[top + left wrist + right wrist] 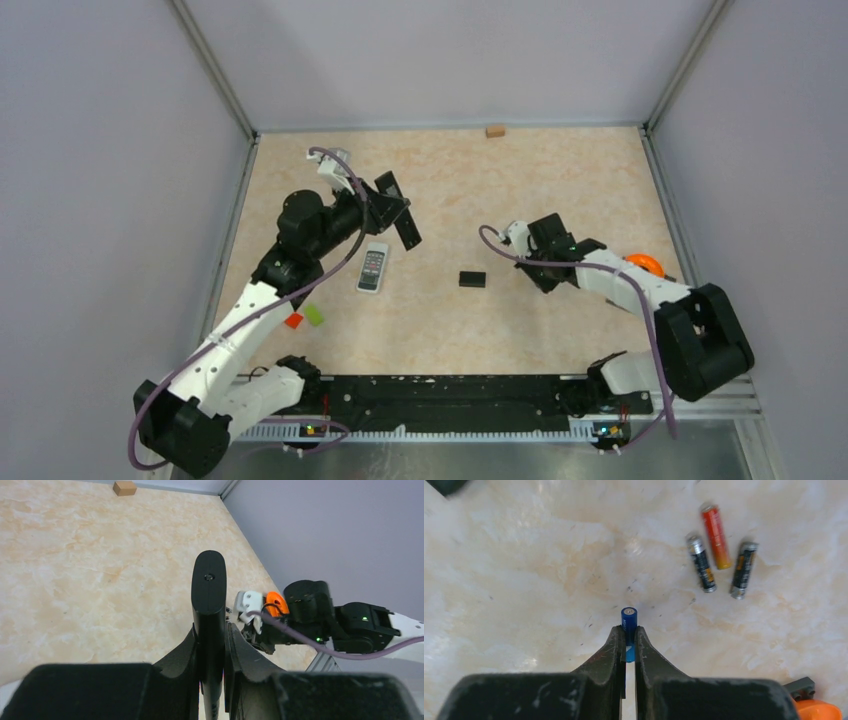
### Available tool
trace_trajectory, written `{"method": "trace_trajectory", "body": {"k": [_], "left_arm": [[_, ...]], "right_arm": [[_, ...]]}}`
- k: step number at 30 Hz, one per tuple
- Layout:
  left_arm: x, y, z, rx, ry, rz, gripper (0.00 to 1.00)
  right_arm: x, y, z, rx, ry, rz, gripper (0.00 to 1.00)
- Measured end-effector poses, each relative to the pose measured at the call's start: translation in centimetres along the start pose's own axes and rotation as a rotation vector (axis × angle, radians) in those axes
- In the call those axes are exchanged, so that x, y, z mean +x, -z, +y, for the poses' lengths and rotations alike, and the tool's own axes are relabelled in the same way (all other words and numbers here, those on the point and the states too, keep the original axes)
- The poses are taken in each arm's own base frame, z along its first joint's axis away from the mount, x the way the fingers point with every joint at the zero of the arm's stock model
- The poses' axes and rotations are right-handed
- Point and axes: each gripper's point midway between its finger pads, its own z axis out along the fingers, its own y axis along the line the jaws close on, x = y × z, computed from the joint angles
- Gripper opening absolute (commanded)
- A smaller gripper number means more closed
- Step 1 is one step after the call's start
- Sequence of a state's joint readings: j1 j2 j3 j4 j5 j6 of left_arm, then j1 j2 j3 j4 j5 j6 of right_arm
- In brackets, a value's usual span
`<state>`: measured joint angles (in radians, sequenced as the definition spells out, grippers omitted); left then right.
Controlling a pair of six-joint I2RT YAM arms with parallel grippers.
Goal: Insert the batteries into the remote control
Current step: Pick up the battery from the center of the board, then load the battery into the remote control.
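Observation:
My left gripper (pixel 392 212) is raised over the left part of the table, shut on a long black remote control (pixel 209 592) that stands on edge between its fingers. In the right wrist view, my right gripper (pixel 628 630) is shut on a small blue battery (pixel 629 616), whose tip pokes out past the fingertips just above the table. Three more batteries lie on the table to the upper right of it: a red one (pixel 716 536) and two dark ones (pixel 701 563) (pixel 743 570). In the top view the right gripper (pixel 548 272) points down at the right-centre.
A white remote with buttons (pixel 372 268) lies under the left arm. A small flat black piece (pixel 472 279) lies mid-table. Red (pixel 293 321) and lime-green (pixel 314 314) blocks sit front left. An orange object (pixel 645 264) sits by the right arm, a wooden block (pixel 494 130) at the back wall.

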<state>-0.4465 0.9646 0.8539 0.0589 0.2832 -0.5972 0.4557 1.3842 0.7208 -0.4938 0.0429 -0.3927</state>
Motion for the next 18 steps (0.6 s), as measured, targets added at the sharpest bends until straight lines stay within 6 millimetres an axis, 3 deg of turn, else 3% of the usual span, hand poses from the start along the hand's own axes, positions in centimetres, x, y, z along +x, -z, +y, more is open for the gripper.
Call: {"method": "trace_trajectory", "body": {"k": [2,8,11,14,18], "left_arm": [[0.5,-0.4,0.1,0.005,0.015,0.02,0.0],[2.4,-2.0,0.4,0.038,0.083,0.093,0.0],[3.1,-2.7,0.2,0.067,0.122,0.124,0.0],[3.7,-3.4,-0.2,0.101,0.162,0.148,0.0],[4.5,-4.3,-0.5,0.138,0.231,0.185,0.0]], "right_arm": [[-1.6,1.0,-0.4,0.024,-0.052,-0.08,0.0],[-9.9,8.1,-2.8,0.09,-0.293,-0.439,0.0],[-13.1,10.7,-3.1,0.054,-0.397,-0.555,0.0],[-15.2,12.3,-1.6,-0.047,-0.486,-0.632,0.0],[-18.4,14.2,3.7,-0.221,-0.531,-0.699,0.0]]}}
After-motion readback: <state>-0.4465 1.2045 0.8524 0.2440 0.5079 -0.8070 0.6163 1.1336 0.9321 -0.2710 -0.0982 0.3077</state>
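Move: My right hand, low over the board, already grips the blue battery; the remote control it is bound for, held in my left hand, lies about 28 cm to its left, 4 cm ahead and 28 cm up. The black battery cover lies some 16 cm left of my right hand and 3 cm ahead, the loose batteries about 10 cm ahead and 1 cm right. From my left hand the blue battery is about 28 cm right, 4 cm back and 29 cm below; the white remote is 11 cm left, 3 cm ahead, far below. Keeping the battery pinched, I whip my right hand up about 19 cm, easing forward first and then partly back as I sweep it some 14 cm left towards the remote control, while the wrist turns its down-pointing fingers roughly 50 degrees round to the left. Meanwhile my left hand, its hold unchanged, carries the remote right and down to meet it, tipping down and turning a little clockwise. ##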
